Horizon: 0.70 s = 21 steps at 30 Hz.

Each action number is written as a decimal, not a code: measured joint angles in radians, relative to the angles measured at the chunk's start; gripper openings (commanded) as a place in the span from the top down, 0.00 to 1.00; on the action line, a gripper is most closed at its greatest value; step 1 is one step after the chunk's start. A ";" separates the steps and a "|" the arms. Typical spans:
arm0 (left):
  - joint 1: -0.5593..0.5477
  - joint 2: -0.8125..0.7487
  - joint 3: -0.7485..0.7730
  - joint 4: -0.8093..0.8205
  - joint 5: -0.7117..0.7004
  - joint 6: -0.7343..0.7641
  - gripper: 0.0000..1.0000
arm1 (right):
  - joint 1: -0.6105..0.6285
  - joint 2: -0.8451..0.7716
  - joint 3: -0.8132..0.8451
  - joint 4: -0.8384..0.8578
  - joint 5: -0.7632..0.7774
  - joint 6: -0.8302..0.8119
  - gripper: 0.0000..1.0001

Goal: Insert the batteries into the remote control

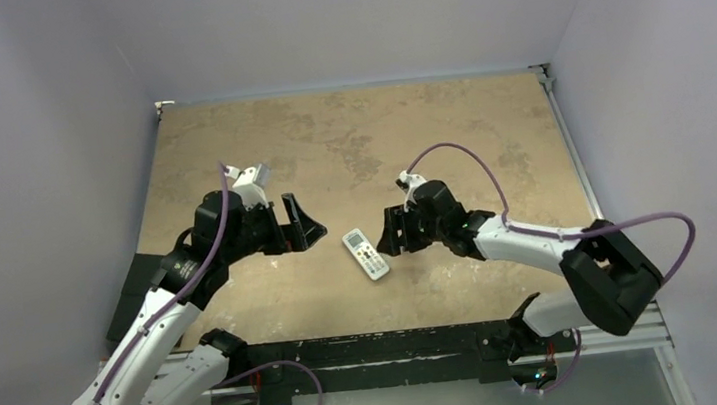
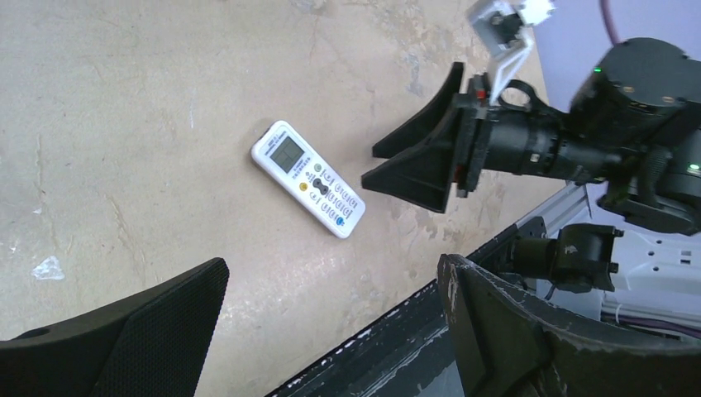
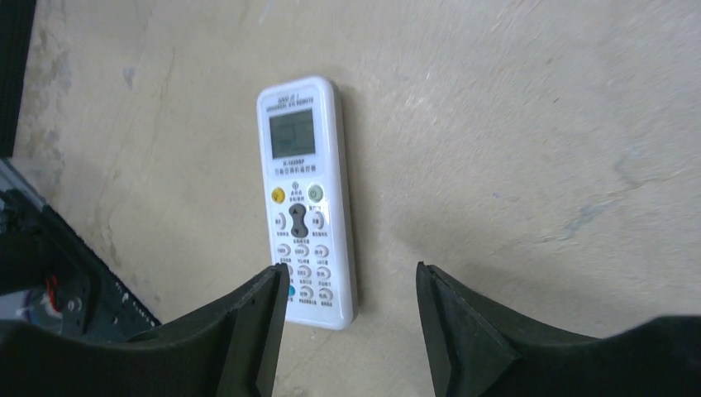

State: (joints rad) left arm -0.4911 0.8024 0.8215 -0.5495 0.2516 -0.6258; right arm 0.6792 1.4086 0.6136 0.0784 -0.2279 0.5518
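The white remote control (image 1: 366, 253) lies flat on the tan table with its screen and buttons facing up, between my two arms. In the left wrist view the remote control (image 2: 308, 179) lies ahead of my left gripper (image 2: 335, 273), whose jaws stand wide open and empty. My right gripper (image 3: 351, 277) hovers open just behind the near end of the remote control (image 3: 306, 198), holding nothing. From above, the left gripper (image 1: 307, 226) is to the remote's left and the right gripper (image 1: 386, 232) close to its right. The batteries are out of view.
A black rail (image 1: 380, 346) runs along the table's near edge between the arm bases. A metal frame (image 1: 570, 150) borders the table's right side. Pale walls close in the table on the left, back and right.
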 measured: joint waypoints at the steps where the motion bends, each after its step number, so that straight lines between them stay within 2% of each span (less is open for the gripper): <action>1: 0.000 0.000 0.000 0.000 -0.007 0.003 0.01 | 0.000 -0.024 0.005 -0.021 0.019 -0.011 0.32; 11: 0.000 0.000 0.000 -0.003 -0.124 0.032 0.01 | 0.000 -0.301 0.053 -0.177 0.196 -0.090 0.17; 21: 0.000 -0.006 0.010 -0.028 -0.249 0.092 0.01 | 0.000 -0.495 0.072 -0.236 0.282 -0.127 0.10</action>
State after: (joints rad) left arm -0.4911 0.7959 0.8314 -0.5774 0.0029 -0.5339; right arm 0.6792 0.9138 0.6861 -0.1577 0.0536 0.4244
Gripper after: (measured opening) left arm 0.987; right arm 0.880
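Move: The remote control lies face up on the table, already free of both hands. Its middle is roughly 5 cm to the right hand's left, about 1 cm nearer the base and some 4 cm below it. From the left hand it lies about 11 cm to the right, some 2 cm farther out and 20 cm down. Nothing else stands near it. The remote control is left lying untouched as both hands draw off. The right hand climbs away about 14 cm, drifting some 5 cm to its right, while its wrist tips up about 25 degrees and its part-open fingers spread wider. The left hand, fingers still wide open, backs off left and somewhat forward by 4 to 5 cm, its wrist turning a little counter-clockwise and its left side rising slightly. ##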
